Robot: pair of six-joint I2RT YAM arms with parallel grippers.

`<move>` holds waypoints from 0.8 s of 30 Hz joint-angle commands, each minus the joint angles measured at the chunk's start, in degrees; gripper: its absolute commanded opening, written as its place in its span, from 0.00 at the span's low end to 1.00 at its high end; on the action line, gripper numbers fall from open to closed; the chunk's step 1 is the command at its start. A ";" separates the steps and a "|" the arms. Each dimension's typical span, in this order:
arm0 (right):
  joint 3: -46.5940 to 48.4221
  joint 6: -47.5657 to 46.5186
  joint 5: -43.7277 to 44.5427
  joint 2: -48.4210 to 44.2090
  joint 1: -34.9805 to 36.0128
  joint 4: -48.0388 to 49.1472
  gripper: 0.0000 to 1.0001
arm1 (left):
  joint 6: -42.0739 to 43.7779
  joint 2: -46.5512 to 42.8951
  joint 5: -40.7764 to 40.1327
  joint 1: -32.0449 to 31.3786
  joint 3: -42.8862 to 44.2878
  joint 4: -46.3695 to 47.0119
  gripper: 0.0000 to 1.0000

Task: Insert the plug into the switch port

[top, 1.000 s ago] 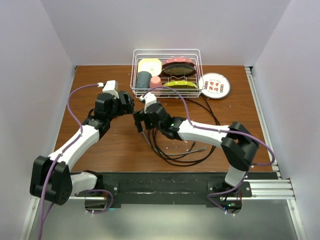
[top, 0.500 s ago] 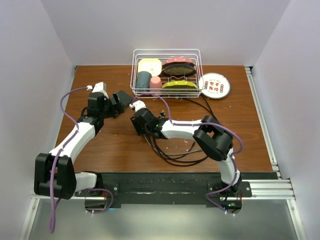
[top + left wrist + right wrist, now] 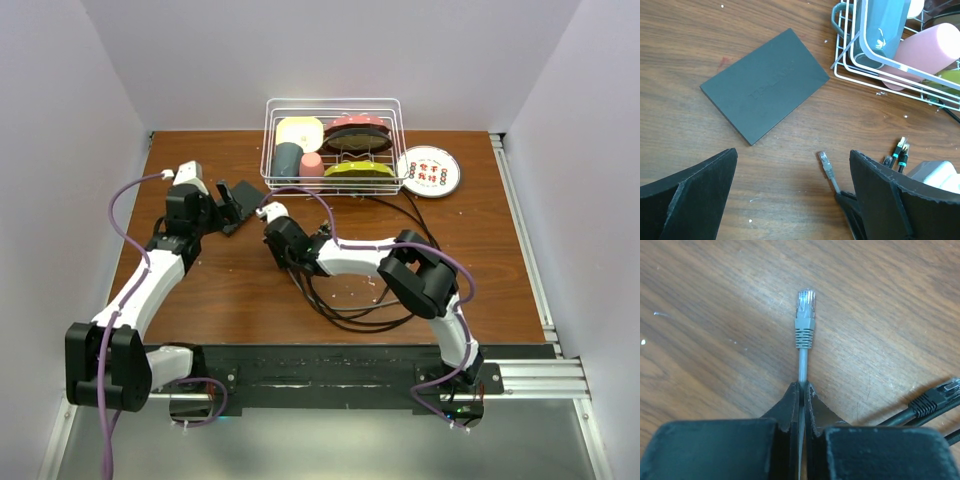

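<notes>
The switch (image 3: 765, 85) is a flat black box lying on the wooden table, also visible in the top view as switch (image 3: 243, 195). The grey plug (image 3: 805, 305) lies on the table just ahead of my right gripper (image 3: 802, 386), which is shut on the grey cable right behind the plug's boot. In the left wrist view the plug (image 3: 825, 161) points toward the switch from a short distance, with the right gripper (image 3: 847, 202) behind it. My left gripper (image 3: 793, 152) hovers open and wide over this spot, holding nothing. The switch's sockets do not show.
A white wire rack (image 3: 332, 145) with cups and plates stands at the back, close to the switch. A round white plate (image 3: 428, 170) lies right of the rack. Black cable loops (image 3: 360, 295) lie under the right arm. Teal-booted plugs (image 3: 901, 150) and a black plug (image 3: 930, 399) lie nearby.
My right gripper has gone from open to shut on the grey cable and shifted slightly left. The left arm has drawn back to the left, off the switch.
</notes>
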 commanded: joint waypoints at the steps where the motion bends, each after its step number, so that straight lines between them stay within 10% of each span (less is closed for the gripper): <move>1: 0.49 -0.42 -2.49 -8.60 -1.03 0.09 0.00 | -0.04 -2.19 -0.99 0.62 -0.39 0.54 1.00; 13: -7.24 6.51 -17.60 -43.12 -14.38 7.90 0.00 | 0.48 -4.39 -2.31 0.70 -0.74 0.10 1.00; 24: -9.53 5.20 -14.35 -58.45 -16.59 16.00 0.00 | 0.57 -5.80 -3.27 0.70 -0.83 -0.69 1.00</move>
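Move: The right hand already grips the grey cable just behind its plug, the plug's middle about 3 cm ahead and 2 cm left, at nearly the same height. The flat dark switch lies some 11 cm ahead and 11 cm left of this hand, level with it; dark plugs lie about 5 cm ahead and 8 cm right, and the dish rack 26 cm ahead, 16 cm right. From the left hand, the switch is about 8 cm ahead, 1 cm left and 13 cm below. Up and then also to its right, the right hand sweeps fast off the table and away from the switch, about 45 cm up and 17 cm right. Its wrist tilts up some 55 degrees, from pointing down to slightly above level, still forward-left, while the shut fingers keep their pinch behind the plug. ##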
